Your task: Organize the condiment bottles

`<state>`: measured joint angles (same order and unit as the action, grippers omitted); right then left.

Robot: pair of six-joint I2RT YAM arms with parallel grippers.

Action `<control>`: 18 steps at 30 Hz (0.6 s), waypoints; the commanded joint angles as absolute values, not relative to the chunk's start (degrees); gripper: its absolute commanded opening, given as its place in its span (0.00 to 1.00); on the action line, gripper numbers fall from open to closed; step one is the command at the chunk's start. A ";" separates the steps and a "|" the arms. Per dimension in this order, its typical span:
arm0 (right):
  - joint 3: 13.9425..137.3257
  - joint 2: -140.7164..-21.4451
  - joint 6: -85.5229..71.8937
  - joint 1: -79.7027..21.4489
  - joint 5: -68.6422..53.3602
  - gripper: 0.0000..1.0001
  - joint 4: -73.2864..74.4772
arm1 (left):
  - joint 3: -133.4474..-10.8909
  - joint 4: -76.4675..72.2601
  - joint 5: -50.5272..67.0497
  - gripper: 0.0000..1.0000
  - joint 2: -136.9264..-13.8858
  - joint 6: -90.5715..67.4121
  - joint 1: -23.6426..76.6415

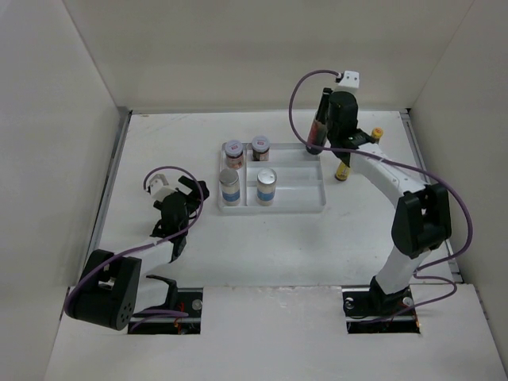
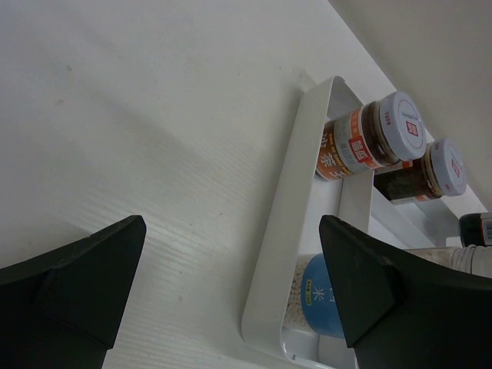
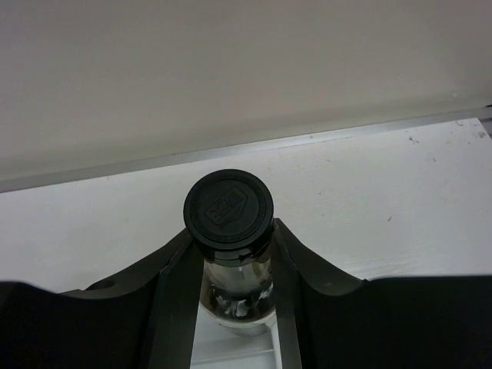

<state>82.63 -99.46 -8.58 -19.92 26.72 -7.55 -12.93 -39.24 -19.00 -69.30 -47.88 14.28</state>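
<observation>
My right gripper [image 1: 319, 131] is shut on the tall dark black-capped bottle [image 1: 317, 135], upright over the back right of the white tray [image 1: 294, 205]. In the right wrist view the fingers [image 3: 173, 292] clamp its neck below the black cap [image 3: 228, 206]. Two reddish-brown spice jars [image 1: 233, 151] [image 1: 260, 147] stand in the tray's back row, two silver-lidded blue-labelled jars [image 1: 229, 187] [image 1: 267, 185] in the front row. The tiny yellow bottle [image 1: 343, 171] and the yellow-capped sauce bottle [image 1: 378, 133] are right of the tray, partly hidden by the arm. My left gripper [image 1: 189, 190] is open and empty, left of the tray.
The left wrist view shows the tray's near left corner [image 2: 277, 254], the spice jars [image 2: 369, 142] [image 2: 419, 173] and a blue-labelled jar [image 2: 319, 296] between the open fingers. White walls enclose the table on three sides.
</observation>
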 commanded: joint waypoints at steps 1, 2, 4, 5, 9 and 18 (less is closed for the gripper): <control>84.11 -95.54 -8.52 -21.05 27.77 0.22 -18.02 | -14.85 -42.28 -18.37 1.00 -68.99 -48.34 14.19; 83.68 -95.54 -8.87 -21.22 27.77 0.22 -18.02 | -14.85 -42.28 -18.37 1.00 -69.08 -48.34 14.19; 82.45 -95.54 -9.23 -21.84 27.86 0.22 -18.37 | -14.85 -42.28 -18.37 1.00 -69.08 -48.34 14.19; 81.75 -95.36 -9.32 -22.19 27.95 0.22 -18.80 | -14.85 -42.28 -18.37 1.00 -69.08 -48.34 14.19; 79.02 -95.18 -9.49 -23.33 28.04 0.23 -19.86 | -14.85 -42.28 -18.37 1.00 -69.17 -48.34 14.19; 74.10 -96.77 -11.69 -23.68 28.39 0.50 -21.53 | -14.94 -42.28 -18.11 1.00 -69.26 -48.51 14.19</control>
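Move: The right hand holds the tall black-capped bottle by the neck. The spot at the right end of the tray's far compartment lies about 26 cm below it, 3 cm left and 2 cm back. The far lidded jar in the tray stands some 20 cm left and 2 cm back, and the small yellow-capped bottle 10 cm right and 9 cm back. From the idle left hand the spot is roughly 17 cm ahead and 40 cm right. Down about 5 cm in all, the right hand brings the tall bottle into the right end of the tray's far compartment. It first slides on to the left, by some 3 cm in total, then sinks while easing slightly back, and nearly stops at the bottom. The fingers keep their hold on the neck, just under the black cap, and the wrist hardly turns. ##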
